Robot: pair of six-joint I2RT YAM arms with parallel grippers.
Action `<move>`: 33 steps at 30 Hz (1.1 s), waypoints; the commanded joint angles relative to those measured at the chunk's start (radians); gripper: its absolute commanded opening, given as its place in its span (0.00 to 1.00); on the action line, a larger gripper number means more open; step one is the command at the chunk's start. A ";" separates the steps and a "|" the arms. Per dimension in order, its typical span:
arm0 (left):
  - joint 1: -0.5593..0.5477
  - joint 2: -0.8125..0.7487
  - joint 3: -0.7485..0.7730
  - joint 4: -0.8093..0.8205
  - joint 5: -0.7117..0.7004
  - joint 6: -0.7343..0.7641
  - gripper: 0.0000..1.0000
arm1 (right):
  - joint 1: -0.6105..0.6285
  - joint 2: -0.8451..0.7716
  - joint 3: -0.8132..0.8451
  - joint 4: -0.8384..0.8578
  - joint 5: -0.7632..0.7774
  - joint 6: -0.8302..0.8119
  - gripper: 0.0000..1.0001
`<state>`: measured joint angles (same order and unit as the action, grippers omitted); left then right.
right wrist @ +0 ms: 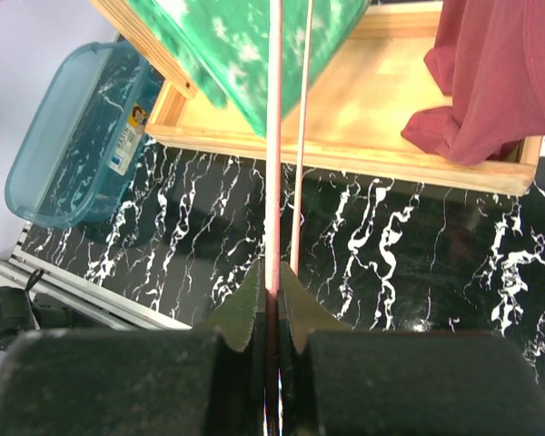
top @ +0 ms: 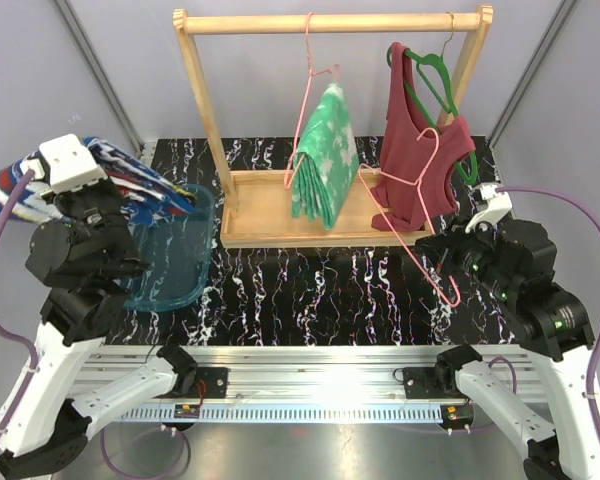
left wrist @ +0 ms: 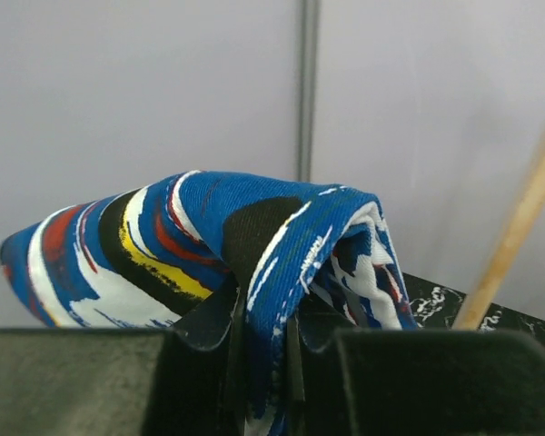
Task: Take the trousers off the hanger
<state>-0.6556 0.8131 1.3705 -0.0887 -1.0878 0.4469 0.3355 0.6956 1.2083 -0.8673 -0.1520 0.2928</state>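
Note:
My left gripper (left wrist: 265, 336) is shut on a fold of the blue trousers (left wrist: 209, 218), which have red, white, yellow and black patches. It holds them up at the far left (top: 130, 175), above a blue bin (top: 175, 255). The green-and-white trousers (top: 325, 155) hang folded over a pink hanger (top: 308, 70) on the wooden rail. My right gripper (right wrist: 272, 291) is shut on the thin bar of a second, bare pink hanger (right wrist: 274, 136), tilted over the table at the right (top: 420, 225) in front of the rack.
The wooden rack (top: 330, 22) with its flat base (top: 260, 215) stands mid-table. A maroon tank top (top: 420, 160) hangs on a green hanger (top: 425, 85) at its right end. The clear blue bin (right wrist: 73, 136) sits left of the rack on the black marbled table (top: 310, 290).

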 commanded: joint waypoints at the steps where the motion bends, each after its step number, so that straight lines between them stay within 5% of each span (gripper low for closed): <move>1: 0.016 -0.011 -0.084 0.145 -0.029 0.045 0.00 | 0.000 -0.015 0.031 0.079 -0.032 0.008 0.00; 13: 0.421 0.009 -0.289 -0.019 0.014 -0.207 0.00 | 0.000 -0.051 0.013 0.100 -0.084 0.014 0.00; 27: 0.418 0.012 -0.219 -0.339 0.077 -0.166 0.00 | 0.002 -0.057 0.005 0.163 -0.130 0.026 0.00; 33: 0.330 0.043 -0.099 -0.517 -0.078 -0.091 0.00 | 0.000 -0.077 -0.009 0.169 -0.130 0.006 0.00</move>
<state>-0.3008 0.8642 1.1664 -0.5964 -1.0580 0.2687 0.3355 0.6327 1.2026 -0.7662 -0.2569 0.3103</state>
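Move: Roughly 46 cm below the left hand and some 11 cm ahead of it, about level with it sideways, sits the blue tub; that hand already holds the striped trousers. The foot of the rack's left post stands about 22 cm ahead and 14 cm to the right of the left hand, at table height. From the right hand, which keeps the pink hanger, the tub lies about 57 cm left, 15 cm ahead and 28 cm lower. Sinking about 15 cm and swinging some 7 cm left, the left hand carries the pinched trousers down towards the tub, then nearly halts in height. The wrist turns about 20 degrees counter-clockwise and tips its fingers some 30 degrees down, still tipping after the descent slows. The right hand keeps the empty hanger and eases up a few centimetres. ##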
